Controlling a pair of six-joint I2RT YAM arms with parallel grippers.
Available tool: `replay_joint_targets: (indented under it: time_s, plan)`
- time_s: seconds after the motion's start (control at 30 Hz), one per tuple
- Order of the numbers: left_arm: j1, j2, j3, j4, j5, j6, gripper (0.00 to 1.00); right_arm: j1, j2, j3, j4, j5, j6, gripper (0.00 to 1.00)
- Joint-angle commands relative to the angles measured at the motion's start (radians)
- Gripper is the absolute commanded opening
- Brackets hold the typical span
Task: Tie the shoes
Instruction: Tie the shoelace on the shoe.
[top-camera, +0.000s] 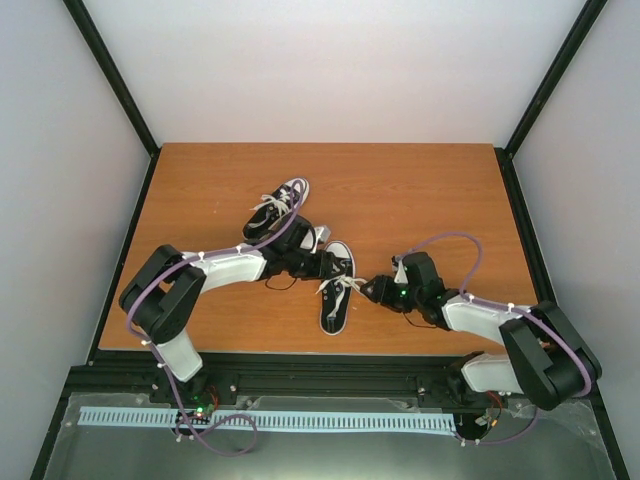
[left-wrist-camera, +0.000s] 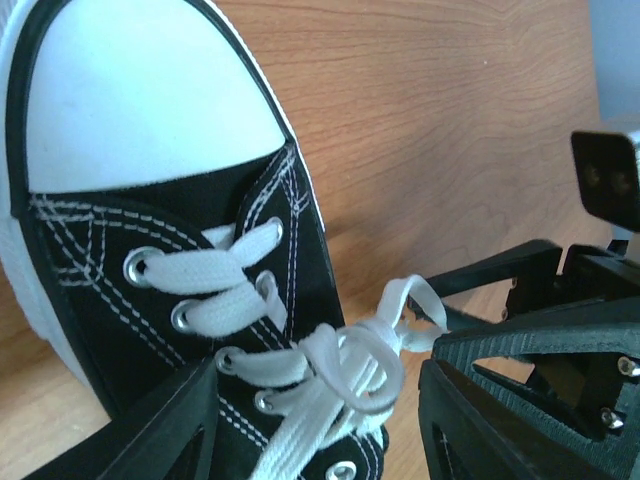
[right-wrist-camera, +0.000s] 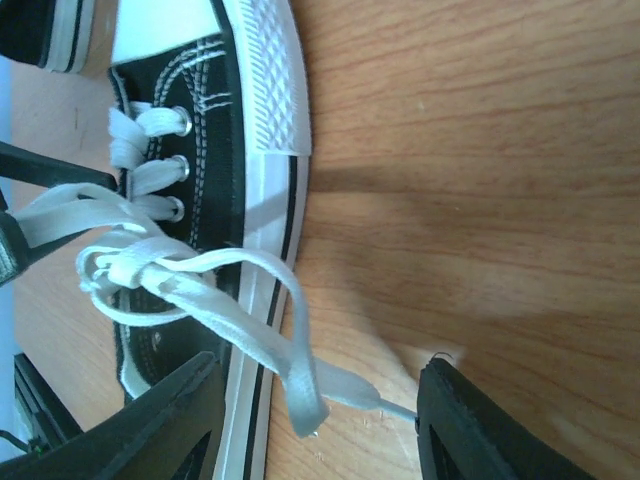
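Two black shoes with white toe caps lie on the table: the far shoe (top-camera: 281, 205) and the near shoe (top-camera: 336, 300). My left gripper (top-camera: 322, 266) is open over the near shoe (left-wrist-camera: 150, 230), its jaws on either side of the white lace knot (left-wrist-camera: 365, 365) without touching it. My right gripper (top-camera: 368, 289) is open beside the same shoe (right-wrist-camera: 205, 150). A lace loop (right-wrist-camera: 300, 370) hangs between its fingers, and the lace tip (right-wrist-camera: 400, 410) reaches the right-hand finger (right-wrist-camera: 480, 430).
The wooden table (top-camera: 420, 190) has a black frame and white walls on three sides. The left arm's forearm (top-camera: 235, 266) lies just in front of the far shoe. The right gripper's fingers (left-wrist-camera: 520, 270) show close by in the left wrist view.
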Motion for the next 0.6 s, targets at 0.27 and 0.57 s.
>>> replay_joint_targets:
  time_s: [0.27, 0.57]
  plan:
    - [0.005, 0.044, 0.055, 0.028, 0.020, -0.014, 0.35, -0.002, 0.068, 0.045, 0.065, -0.036, -0.014, 0.30]
    - [0.010, 0.009, 0.029, 0.026, -0.038, -0.016, 0.01, -0.002, 0.052, 0.110, -0.006, -0.008, -0.062, 0.03]
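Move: Between the left hand's open fingers a lace strand of the knot lies about 1 cm to the right and 1 cm below; the knot sits some 2 cm right and 1 cm back, the toe cap 5 cm ahead and 4 cm below, and the other shoe roughly 14 cm ahead and 15 cm left. For the right hand, the right-hand bow loop is about 1 cm left and 1 cm below, with the knot some 4 cm left and 1 cm ahead. Closing both half-open grippers nearly shut, the hands each pinch lace at the half-made bow. The left stays almost in place over the tongue, settling about half a centimetre, and takes a strand beside the knot. The right dips slightly, nips the loop on the shoe's right side, then eases about 2 cm forward and left towards the knot while lifting. ##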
